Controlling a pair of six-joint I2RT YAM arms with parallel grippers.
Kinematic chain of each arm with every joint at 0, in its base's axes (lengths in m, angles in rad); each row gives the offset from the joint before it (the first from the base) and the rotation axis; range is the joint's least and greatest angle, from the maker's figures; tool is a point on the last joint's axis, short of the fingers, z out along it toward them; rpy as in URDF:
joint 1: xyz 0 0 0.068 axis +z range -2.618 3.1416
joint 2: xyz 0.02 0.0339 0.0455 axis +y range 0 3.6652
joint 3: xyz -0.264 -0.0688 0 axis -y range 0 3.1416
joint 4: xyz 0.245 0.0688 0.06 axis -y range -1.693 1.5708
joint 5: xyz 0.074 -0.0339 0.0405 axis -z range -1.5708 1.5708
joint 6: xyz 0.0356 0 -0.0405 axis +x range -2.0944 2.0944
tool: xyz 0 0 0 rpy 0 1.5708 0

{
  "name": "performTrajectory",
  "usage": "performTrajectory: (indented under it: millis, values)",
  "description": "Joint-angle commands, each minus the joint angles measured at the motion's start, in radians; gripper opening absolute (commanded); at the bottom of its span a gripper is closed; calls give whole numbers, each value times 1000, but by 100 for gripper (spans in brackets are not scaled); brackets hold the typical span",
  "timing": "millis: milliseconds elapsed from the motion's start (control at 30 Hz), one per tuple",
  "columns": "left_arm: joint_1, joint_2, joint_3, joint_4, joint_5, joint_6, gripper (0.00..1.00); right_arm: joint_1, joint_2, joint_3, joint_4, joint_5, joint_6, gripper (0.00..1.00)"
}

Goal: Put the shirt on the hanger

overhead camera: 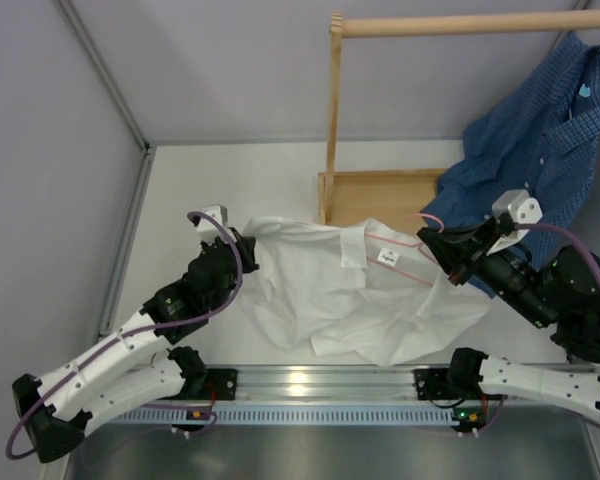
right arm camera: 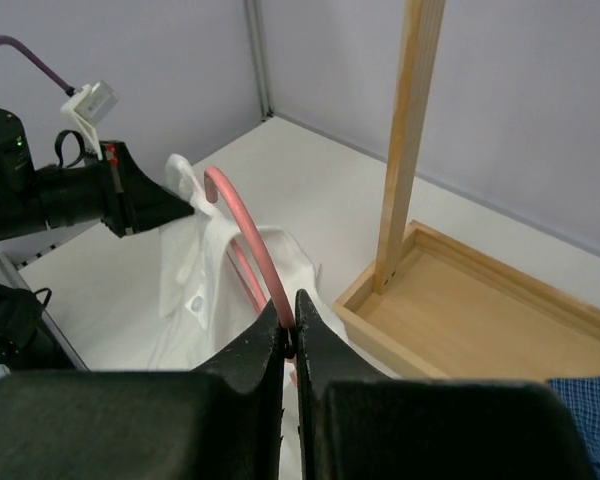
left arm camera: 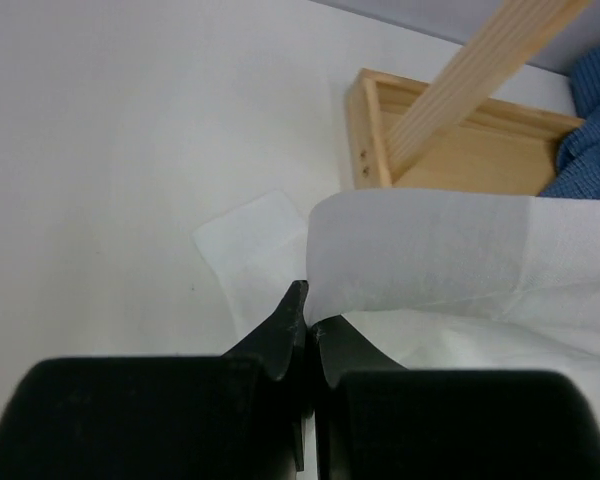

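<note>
The white shirt (overhead camera: 370, 305) is held up off the table between the arms, with a small label at its collar. My left gripper (overhead camera: 242, 243) is shut on the shirt's left edge; in the left wrist view the gripper (left arm camera: 308, 322) pinches a fold of the white cloth (left arm camera: 450, 250). The pink wire hanger (overhead camera: 412, 262) lies partly inside the shirt's collar. My right gripper (overhead camera: 430, 243) is shut on the hanger; in the right wrist view the gripper (right arm camera: 291, 322) clamps the hook (right arm camera: 248, 225), which curves up over the shirt (right arm camera: 195, 270).
A wooden frame stands at the back: an upright post (overhead camera: 333, 120), a top rail (overhead camera: 460, 25) and a tray-like base (overhead camera: 380, 195). A blue checked shirt (overhead camera: 535, 150) hangs from the rail at the right. Grey walls close the left and back.
</note>
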Motion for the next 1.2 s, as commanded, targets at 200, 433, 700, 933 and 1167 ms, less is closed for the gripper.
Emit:
performTrajectory:
  millis: [200, 433, 700, 933, 1167]
  values:
    - [21, 14, 29, 14, -25, -38, 0, 3, -9, 5, 53, 65, -20, 0]
    - [21, -104, 41, 114, 235, 86, 2, 5, 55, 33, 78, 57, -20, 0]
    - [21, -146, 126, -114, 64, 122, 57, 3, 37, 48, 90, 102, -45, 0]
    - [21, -148, 215, -185, 47, 158, 29, 3, -3, 28, 90, 122, -35, 0]
    - [13, 99, 481, -144, 810, 356, 76, 3, 46, 56, 41, 168, -13, 0]
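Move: The shirt's shoulder edge is already pinched in the left hand's closed fingers. From there the collar flap is about 18 cm right, level fore-and-aft and some 6 cm higher; the hanger hook roughly 31 cm right, 7 cm back and 20 cm up; the rack post's middle about 15 cm ahead, 14 cm right, near hand height. From the right hand, which keeps hold of the hanger, that shoulder edge lies about 31 cm left, 10 cm ahead and 16 cm below. The shirt's shoulder edge is first tugged about 1.5 cm left, away from the hanger, by the left hand, which then eases back, opens and lets go. That hand rises some 12 cm and draws back about 4, drifting left, then swinging right; its fingers part, narrow, then spread wide as it turns about 25 degrees clockwise. The right hand keeps its grip on the hanger, swaying a centimetre or two. ##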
